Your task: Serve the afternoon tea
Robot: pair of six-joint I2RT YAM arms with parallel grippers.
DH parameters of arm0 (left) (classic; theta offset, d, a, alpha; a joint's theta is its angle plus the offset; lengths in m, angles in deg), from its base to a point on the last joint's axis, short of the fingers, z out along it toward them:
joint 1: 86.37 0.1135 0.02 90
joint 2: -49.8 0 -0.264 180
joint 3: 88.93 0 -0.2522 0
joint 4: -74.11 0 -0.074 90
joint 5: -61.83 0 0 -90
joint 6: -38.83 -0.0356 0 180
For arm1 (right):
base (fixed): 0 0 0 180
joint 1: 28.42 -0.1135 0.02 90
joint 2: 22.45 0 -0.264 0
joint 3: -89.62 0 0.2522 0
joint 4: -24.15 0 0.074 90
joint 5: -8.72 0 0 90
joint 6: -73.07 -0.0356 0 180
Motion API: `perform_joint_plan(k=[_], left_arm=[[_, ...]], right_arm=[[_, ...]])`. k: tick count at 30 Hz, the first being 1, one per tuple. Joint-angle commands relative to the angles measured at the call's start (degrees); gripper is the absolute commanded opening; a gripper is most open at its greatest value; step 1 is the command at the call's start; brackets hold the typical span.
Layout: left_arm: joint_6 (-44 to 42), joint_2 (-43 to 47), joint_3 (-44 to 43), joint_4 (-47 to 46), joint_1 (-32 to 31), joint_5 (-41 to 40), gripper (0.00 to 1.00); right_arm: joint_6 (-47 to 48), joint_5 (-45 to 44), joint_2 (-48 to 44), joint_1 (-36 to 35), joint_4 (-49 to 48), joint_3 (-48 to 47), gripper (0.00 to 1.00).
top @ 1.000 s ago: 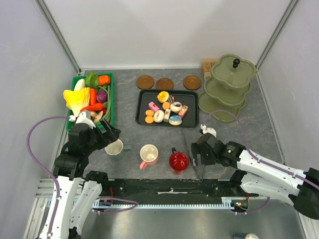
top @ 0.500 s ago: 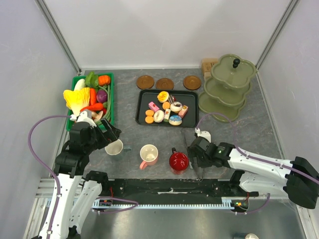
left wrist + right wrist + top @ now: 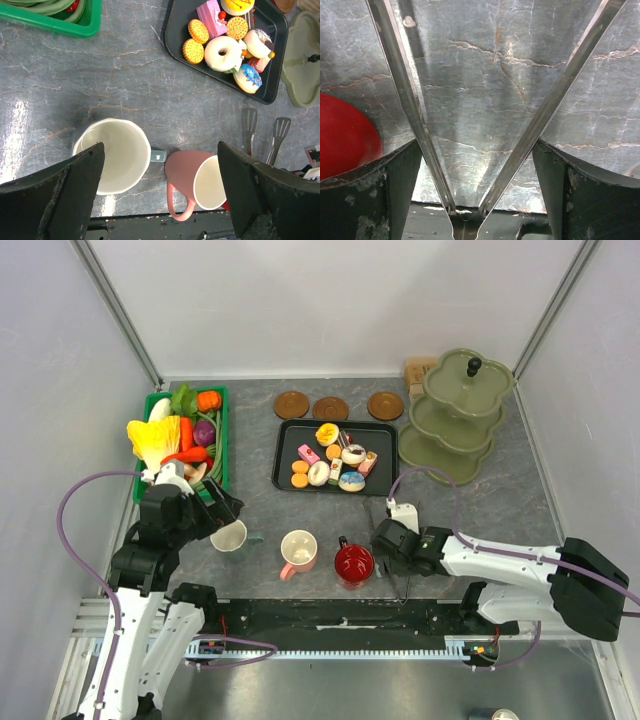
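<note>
Three mugs stand in a row near the front edge: a whitish mug, a pink mug and a red mug. Small cakes and biscuits lie on a black tray. My left gripper hangs open above the whitish and pink mugs, holding nothing. My right gripper is open just right of the red mug, low over the metal tongs, whose two arms lie between its fingers.
A green three-tier stand is at the back right, with three brown coasters behind the tray. A green basket of toy vegetables sits at the left. The tongs' tips point toward the tray.
My right arm has lowered beside the red mug and over the tongs. The left arm has barely moved.
</note>
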Motion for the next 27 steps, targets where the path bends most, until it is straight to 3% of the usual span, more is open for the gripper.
perform_joint_plan(k=[1,12,27], left_arm=[[-2.4,-0.5,0.1,-2.1,0.2,1.2,0.99],[-2.5,-1.0,0.0,-2.1,0.4,1.1,0.99],[-2.4,-1.2,0.2,-2.1,0.4,0.7,0.99]], right_arm=[[-2.0,-4.8,1.1,-0.3,-1.4,0.7,0.98],[-4.1,-5.5,4.5,-0.1,-1.7,0.9,0.98],[-5.8,-5.9,2.1,-0.2,1.0,1.6,0.73]])
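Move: The tongs lie flat in an open V right under the right hand, its spread fingers already astride their two arms; their middle is about 2 cm ahead. The red mug stands some 10 cm to that hand's left and 1 cm back, the pink mug about 24 cm left and 1 cm ahead, the tray of cakes roughly 27 cm ahead and 15 cm left. From the left hand the tongs are some 38 cm right, 5 cm back and 18 cm below. The tongs' two arms are kept between the right hand's fingers as it slides level along them, about 1.5 cm forward towards their slotted heads, drifting slightly left and turning about 5 degrees clockwise. Then it stops and the fingers close by about a fifth, pressing both arms inward from outside. ##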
